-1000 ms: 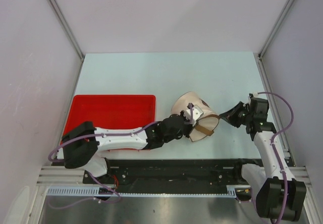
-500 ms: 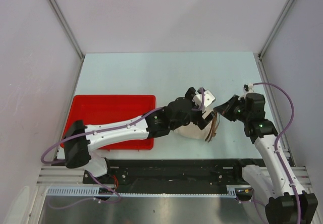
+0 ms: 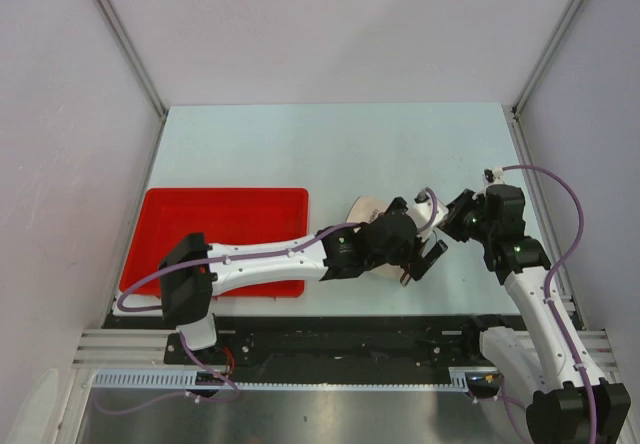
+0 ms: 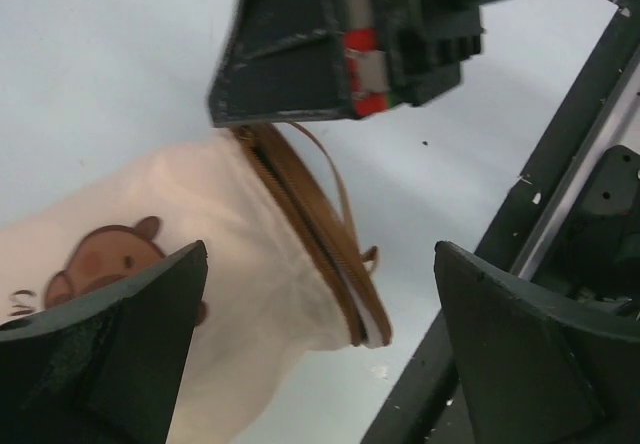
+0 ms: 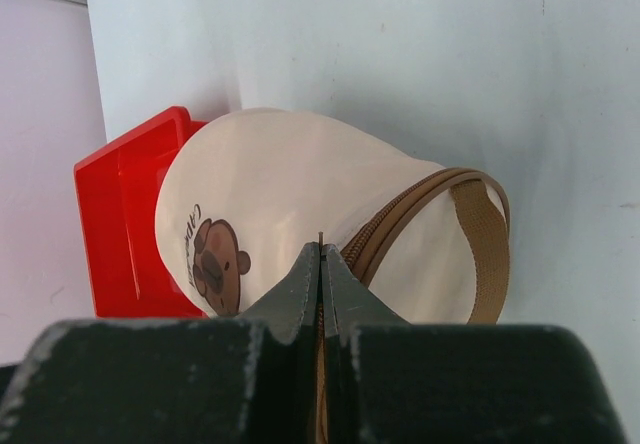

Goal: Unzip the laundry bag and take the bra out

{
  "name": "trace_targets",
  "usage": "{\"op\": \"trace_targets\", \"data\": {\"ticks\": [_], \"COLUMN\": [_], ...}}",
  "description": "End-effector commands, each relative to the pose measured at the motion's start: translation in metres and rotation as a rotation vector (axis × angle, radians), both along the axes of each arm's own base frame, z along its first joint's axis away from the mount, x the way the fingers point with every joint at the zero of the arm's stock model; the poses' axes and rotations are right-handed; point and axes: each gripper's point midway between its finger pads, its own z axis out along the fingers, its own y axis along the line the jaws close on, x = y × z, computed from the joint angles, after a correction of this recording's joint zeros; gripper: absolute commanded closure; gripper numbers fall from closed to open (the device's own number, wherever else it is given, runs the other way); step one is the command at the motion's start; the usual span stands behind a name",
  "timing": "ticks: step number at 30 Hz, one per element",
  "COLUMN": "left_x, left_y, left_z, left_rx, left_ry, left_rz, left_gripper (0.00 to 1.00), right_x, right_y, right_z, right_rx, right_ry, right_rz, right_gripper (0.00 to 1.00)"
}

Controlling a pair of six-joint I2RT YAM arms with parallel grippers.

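Observation:
The laundry bag [image 3: 365,209] is a cream-white pouch with a brown zipper rim and a bear print, held up by its rim over the table's near middle. My left gripper [image 3: 420,262] hangs over its right end, mostly covering it from above. In the left wrist view the left gripper [image 4: 320,254] is open, its fingers [image 4: 110,354] standing wide on either side of the bag [image 4: 230,234] and its zipper rim [image 4: 320,244]. My right gripper [image 5: 320,249] is shut on a thin brown zipper pull at the bag's [image 5: 290,184] rim. The bra is hidden.
A flat red tray [image 3: 225,214] lies left of the bag, under my left forearm, and shows behind the bag in the right wrist view [image 5: 115,214]. A brown strap [image 5: 490,254] loops off the bag's rim. The black frame rail [image 4: 560,164] runs along the near table edge.
My left gripper let go of the bag, opened wide and reached right over it. My right gripper rose with the bag's rim. The bag shifted and turned.

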Motion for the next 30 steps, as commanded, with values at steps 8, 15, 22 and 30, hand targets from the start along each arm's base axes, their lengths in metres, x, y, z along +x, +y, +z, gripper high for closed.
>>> {"op": "trace_targets", "data": {"ticks": [8,15,22,30], "left_x": [0.021,0.03,0.028,0.043], "left_y": [-0.02,-0.019,0.013,0.064], "left_z": [0.004,0.01,0.044,0.1], "left_rx": [0.007,0.031,-0.101,-0.299], "left_ry": [-0.064,-0.122,-0.138,-0.19], "left_rz": [0.183,0.186,0.176,0.28], "left_gripper": [0.21,1.0,1.0,1.0], "right_x": [0.003,0.006,0.022,0.027], "right_y": [0.004,-0.021,-0.058,-0.054], "right_z": [0.027,0.021,-0.006,-0.058], "right_rx": [0.019,-0.013,-0.053,0.047], "right_ry": [-0.068,-0.05,0.005,0.121], "right_rz": [0.012,-0.049,-0.16,-0.142], "right_gripper": [1.0,1.0,1.0,1.0]}}
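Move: The zipper edge at the bag's mouth lies just under the open left fingers, about 2 cm ahead, 2 cm to the right and 3 cm below. The bag body's middle is some 4 cm ahead of the left hand, 8 cm to its left and 7 cm lower. From the shut right hand, at the zipper's far end, that edge lies roughly 4 cm back, 3 cm left and 4 cm below. The left pinches the zipper edge, then lifts some 8 cm up-left; the right shifts right and down. ##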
